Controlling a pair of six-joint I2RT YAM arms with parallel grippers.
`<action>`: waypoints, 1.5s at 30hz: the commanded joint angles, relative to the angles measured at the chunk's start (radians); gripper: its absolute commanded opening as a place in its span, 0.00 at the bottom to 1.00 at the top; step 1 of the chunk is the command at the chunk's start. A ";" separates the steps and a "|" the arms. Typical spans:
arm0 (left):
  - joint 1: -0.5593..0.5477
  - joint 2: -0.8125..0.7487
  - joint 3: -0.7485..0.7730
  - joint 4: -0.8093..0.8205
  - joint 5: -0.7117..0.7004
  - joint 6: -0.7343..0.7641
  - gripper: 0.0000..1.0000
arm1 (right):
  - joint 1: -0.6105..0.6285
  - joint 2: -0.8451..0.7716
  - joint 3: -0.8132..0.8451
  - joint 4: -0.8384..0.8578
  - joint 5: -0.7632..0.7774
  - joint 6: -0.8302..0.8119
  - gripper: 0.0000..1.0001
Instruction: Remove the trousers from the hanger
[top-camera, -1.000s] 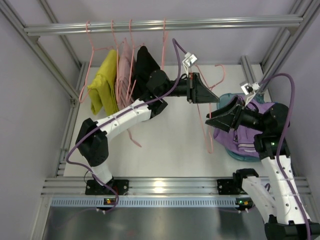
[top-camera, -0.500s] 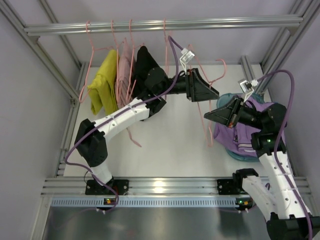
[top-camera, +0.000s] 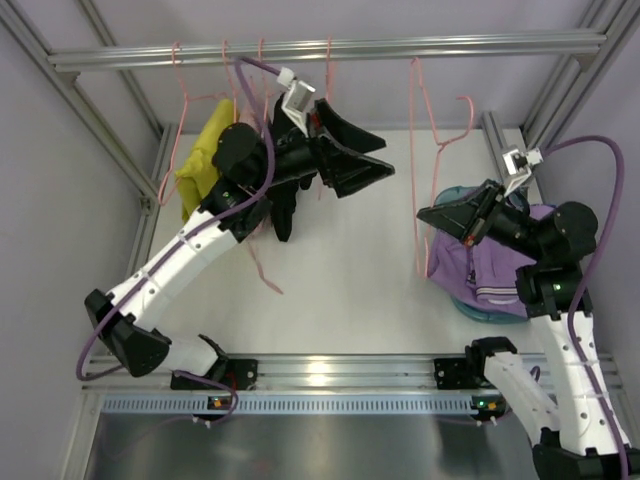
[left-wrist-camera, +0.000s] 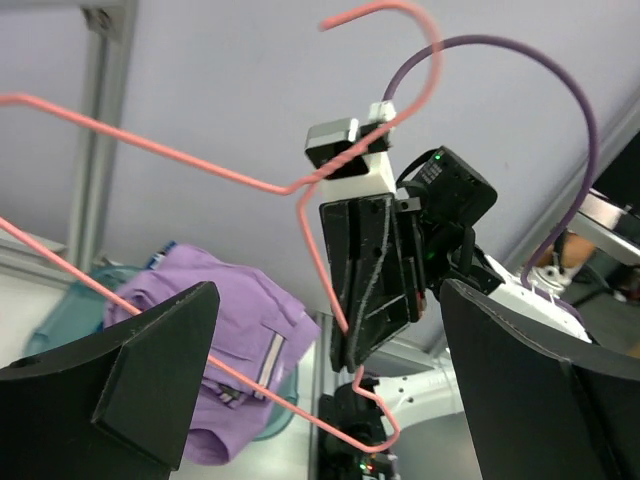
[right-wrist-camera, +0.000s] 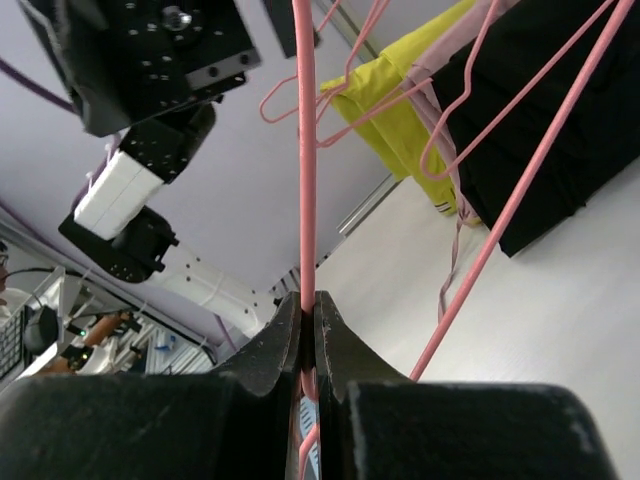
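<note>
The purple trousers (top-camera: 490, 265) lie bunched in a teal basket (top-camera: 480, 312) at the right, off the hanger; they also show in the left wrist view (left-wrist-camera: 210, 320). My right gripper (top-camera: 422, 213) is shut on the wire of a bare pink hanger (top-camera: 415, 150), which stands upright with its hook up by the rail. The right wrist view shows the wire (right-wrist-camera: 305, 150) pinched between the closed jaws of that gripper (right-wrist-camera: 308, 305). My left gripper (top-camera: 388, 158) is open and empty, left of the hanger and apart from it. Its wrist view (left-wrist-camera: 330, 290) looks at the hanger (left-wrist-camera: 150, 160).
An aluminium rail (top-camera: 330, 50) crosses the back. Yellow (top-camera: 205, 165), pink (top-camera: 248, 120) and black (top-camera: 283, 215) garments hang from it on pink hangers at the left, behind my left arm. Pink wire (top-camera: 262, 270) trails onto the white table. Frame posts stand at both sides.
My left gripper has let go of the hanger and swung left, towards the hanging garments. My right gripper has kept the hanger and raised it upright, its hook now by the rail.
</note>
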 joint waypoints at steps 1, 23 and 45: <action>0.073 -0.051 0.025 -0.100 -0.079 0.068 0.98 | -0.003 0.114 0.062 -0.005 0.042 0.007 0.00; 0.326 -0.197 0.003 -0.162 -0.116 0.011 0.98 | 0.223 0.525 0.442 -0.169 0.352 -0.225 0.00; 0.429 -0.269 0.071 -0.682 -0.143 0.256 0.99 | 0.297 0.917 0.699 -0.111 0.357 -0.179 0.00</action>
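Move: In my right hand is the empty hanger; its spot on the rail lies about 31 cm ahead, 10 cm left and 11 cm above. Another empty hanger hangs just left of that spot, 29 cm ahead and 15 cm left of this hand. For my open left hand, the black trousers hang roughly 20 cm ahead, 18 cm left and 20 cm lower; from it the pink trousers are about 20 cm ahead and 24 cm left, similarly low. My right hand keeps its pinch on the empty hanger's near shoulder and carries it some 21 cm forward and 10 cm left to the rail, backing off briefly early on and ending with the fingers tipped slightly down. Meanwhile my left hand, fingers still wide open, sweeps about 16 cm left and 7 cm forward towards the black trousers, turning some 30 degrees counter-clockwise. ##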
